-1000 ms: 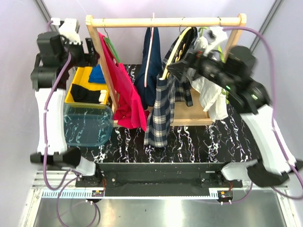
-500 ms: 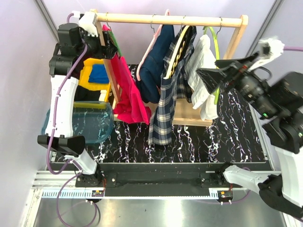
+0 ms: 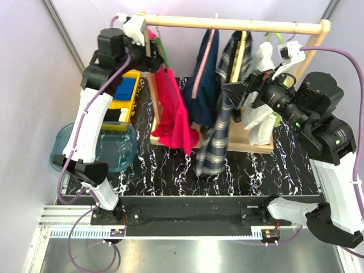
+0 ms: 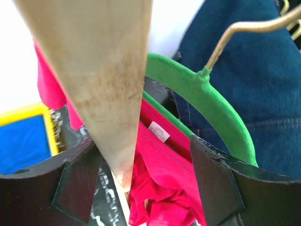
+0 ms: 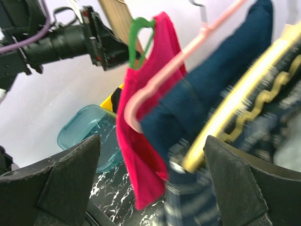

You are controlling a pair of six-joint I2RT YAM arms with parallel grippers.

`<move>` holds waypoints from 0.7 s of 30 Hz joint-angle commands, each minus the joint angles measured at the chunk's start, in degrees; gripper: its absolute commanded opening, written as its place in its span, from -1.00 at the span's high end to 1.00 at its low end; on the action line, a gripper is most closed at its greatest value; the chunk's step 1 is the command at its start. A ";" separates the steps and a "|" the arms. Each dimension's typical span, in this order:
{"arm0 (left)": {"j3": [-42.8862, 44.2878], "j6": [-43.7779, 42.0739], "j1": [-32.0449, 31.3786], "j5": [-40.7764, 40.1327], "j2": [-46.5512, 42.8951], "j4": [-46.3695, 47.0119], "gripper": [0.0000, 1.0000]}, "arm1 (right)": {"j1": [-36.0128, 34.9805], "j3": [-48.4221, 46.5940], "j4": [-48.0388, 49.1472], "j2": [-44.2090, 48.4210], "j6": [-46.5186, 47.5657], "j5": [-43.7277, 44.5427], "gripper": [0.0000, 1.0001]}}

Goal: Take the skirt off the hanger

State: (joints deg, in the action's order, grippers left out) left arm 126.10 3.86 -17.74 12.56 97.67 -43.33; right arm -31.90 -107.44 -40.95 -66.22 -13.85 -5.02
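The navy plaid skirt (image 3: 215, 148) hangs from the pale cream hanger (image 3: 242, 54) on the wooden rack's rod (image 3: 187, 23), between a navy denim garment and a white one. My right gripper (image 3: 230, 94) is open at the skirt's upper right side. In the right wrist view its wide jaws (image 5: 150, 188) frame the blurred skirt (image 5: 188, 207) and the lower end of the hanger (image 5: 244, 103), touching neither. My left gripper (image 3: 152, 57) is at the rack's left post. In its wrist view the open gripper (image 4: 141, 183) straddles that post (image 4: 103, 70) and some red cloth.
On the same rod hang a red garment (image 3: 170, 108) on a green hanger (image 4: 211, 108), the navy denim garment (image 3: 202, 85) on a pink hanger (image 5: 160, 70), and the white garment (image 3: 261, 108). A yellow bin (image 3: 135, 79) and a teal tub (image 3: 94, 148) sit at the left.
The rack and its clothes have shifted right in the view, with my left gripper staying at the left post. My right arm swung out to the right, then came back to the skirt.
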 commanded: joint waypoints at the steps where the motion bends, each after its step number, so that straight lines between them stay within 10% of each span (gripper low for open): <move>1: 2.65 3.44 -8.10 10.73 2.26 -0.26 -0.47 | -0.27 -1.46 0.96 1.62 0.14 1.41 -0.99; 11: 2.92 0.90 -13.03 6.53 0.26 -2.10 -0.57 | -1.05 0.04 10.00 -5.83 -1.98 -7.19 -0.99; 14: 3.01 -1.66 -10.66 5.02 -4.84 -4.12 -0.98 | -2.63 -3.98 12.56 -12.15 0.57 -8.34 -0.99; 21: -6.36 -4.20 -1.34 3.17 -18.46 -7.73 -0.98 | -6.85 -16.13 12.30 -26.32 8.90 -5.72 -0.99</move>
State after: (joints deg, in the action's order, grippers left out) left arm 124.90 1.98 -23.55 16.23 89.91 -49.50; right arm -36.42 -117.69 -30.74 -87.90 -11.11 -11.73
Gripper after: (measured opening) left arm 0.987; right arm 0.994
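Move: The red skirt's green hanger is roughly 20 cm to the right hand's left and 12 cm ahead, nearly level with it. Nearer, the pink hanger of the denim skirt is some 9 cm to that hand's left and 7 cm ahead, and the plaid skirt's pale hanger is 6 cm ahead and 1 cm left. The left hand already has the rack's left post at its fingers, with the green hanger about 4 cm to its right and 3 cm ahead. The hanger rack is pushed on to the right by its left post, the left hand travelling about 8 cm that way and easing back; then its fingers spread wide, release the post and retreat back and left, rising slightly. The right hand, fingers staying open, first hovers, then sweeps about 11 cm left and 8 cm forward past the denim skirt towards the red skirt's green hanger, turning some 10 degrees counter-clockwise. ##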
